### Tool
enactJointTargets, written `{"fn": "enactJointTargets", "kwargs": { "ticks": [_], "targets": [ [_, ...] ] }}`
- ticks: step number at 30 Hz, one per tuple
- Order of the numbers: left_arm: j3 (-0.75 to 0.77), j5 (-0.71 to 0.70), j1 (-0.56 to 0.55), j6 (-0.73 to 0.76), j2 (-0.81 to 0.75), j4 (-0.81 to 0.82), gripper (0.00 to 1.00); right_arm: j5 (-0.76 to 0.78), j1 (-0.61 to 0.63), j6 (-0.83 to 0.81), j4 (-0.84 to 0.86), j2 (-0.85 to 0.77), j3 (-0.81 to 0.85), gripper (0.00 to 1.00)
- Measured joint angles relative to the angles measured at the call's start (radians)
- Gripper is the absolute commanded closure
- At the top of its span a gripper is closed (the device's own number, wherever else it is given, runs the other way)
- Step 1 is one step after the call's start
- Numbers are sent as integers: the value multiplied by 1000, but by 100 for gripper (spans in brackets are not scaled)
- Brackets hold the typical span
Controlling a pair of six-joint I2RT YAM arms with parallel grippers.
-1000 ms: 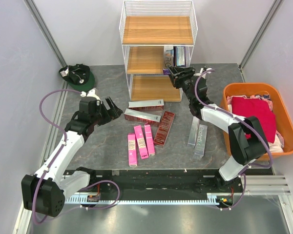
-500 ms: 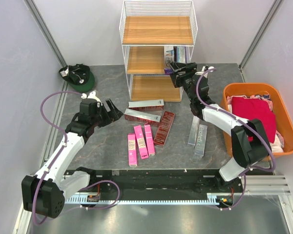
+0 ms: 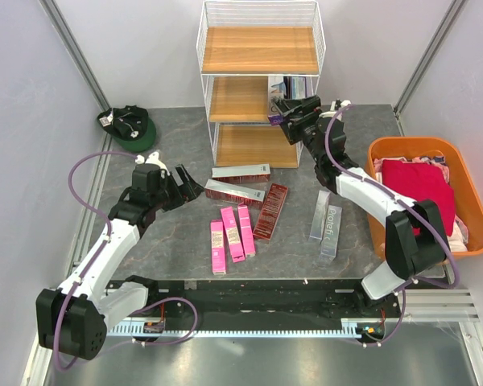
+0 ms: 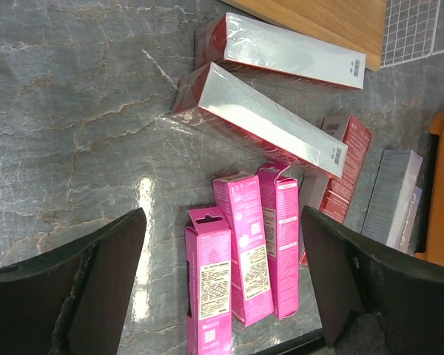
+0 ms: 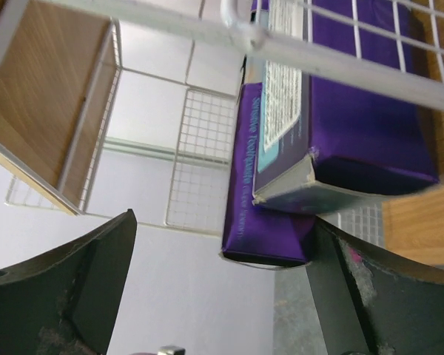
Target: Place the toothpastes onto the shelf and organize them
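Note:
The shelf stands at the back, with two purple toothpastes at the right end of its middle board. My right gripper is open just in front of them; in the right wrist view the purple boxes sit past the shelf wire, close to the right finger. On the table lie three dark red boxes, three pink boxes and two silver boxes. My left gripper hangs open left of the red boxes, with the pink boxes between its fingers' line of sight.
An orange tub full of clothes sits at the right, beside the right arm. A dark green object lies at the back left. Grey walls close in both sides, and the shelf's wire sides fence each board.
My right gripper has opened and let go of a purple box on the shelf's middle board, shifting slightly right. The left arm has barely moved.

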Motion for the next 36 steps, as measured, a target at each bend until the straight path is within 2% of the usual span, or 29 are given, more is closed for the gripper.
{"fn": "enactJointTargets", "kwargs": {
  "ticks": [10, 19, 28, 36],
  "targets": [
    [0, 24, 0, 0, 0, 2, 7, -12, -2, -87, -159, -66, -49, 2],
    [-2, 41, 0, 0, 1, 3, 7, -24, -2, -102, -166, -98, -96, 7],
    [-9, 67, -2, 10, 17, 10, 7, -113, -2, -118, -169, -129, -123, 6],
    [-5, 50, -91, 14, 119, -4, 9, -146, -2, -245, -303, -266, -275, 5]
  ]
}}
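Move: The toothpaste box just set on the middle shelf has its middle about 9 cm ahead of the right hand, 1 cm to its left and nearly level. The boxes shelved earlier stand about 5 cm to the right of it. From the left hand the middle pink box lies roughly 11 cm back, 10 cm right and 14 cm below. The left pink box is 15 cm back and 6 cm right of that hand, the nearer silver-topped red box 2 cm ahead and 11 cm right. Fingers already open, the right hand comes away from the front end of the shelved box, drawing back and sinking about 9 cm each way, haltingly, then faster; it rolls its left side down some 20 degrees and tips down slightly. The left hand, open, creeps at first, then drops and swings right about 3 cm each, towards the pink boxes, turning slightly clockwise. ##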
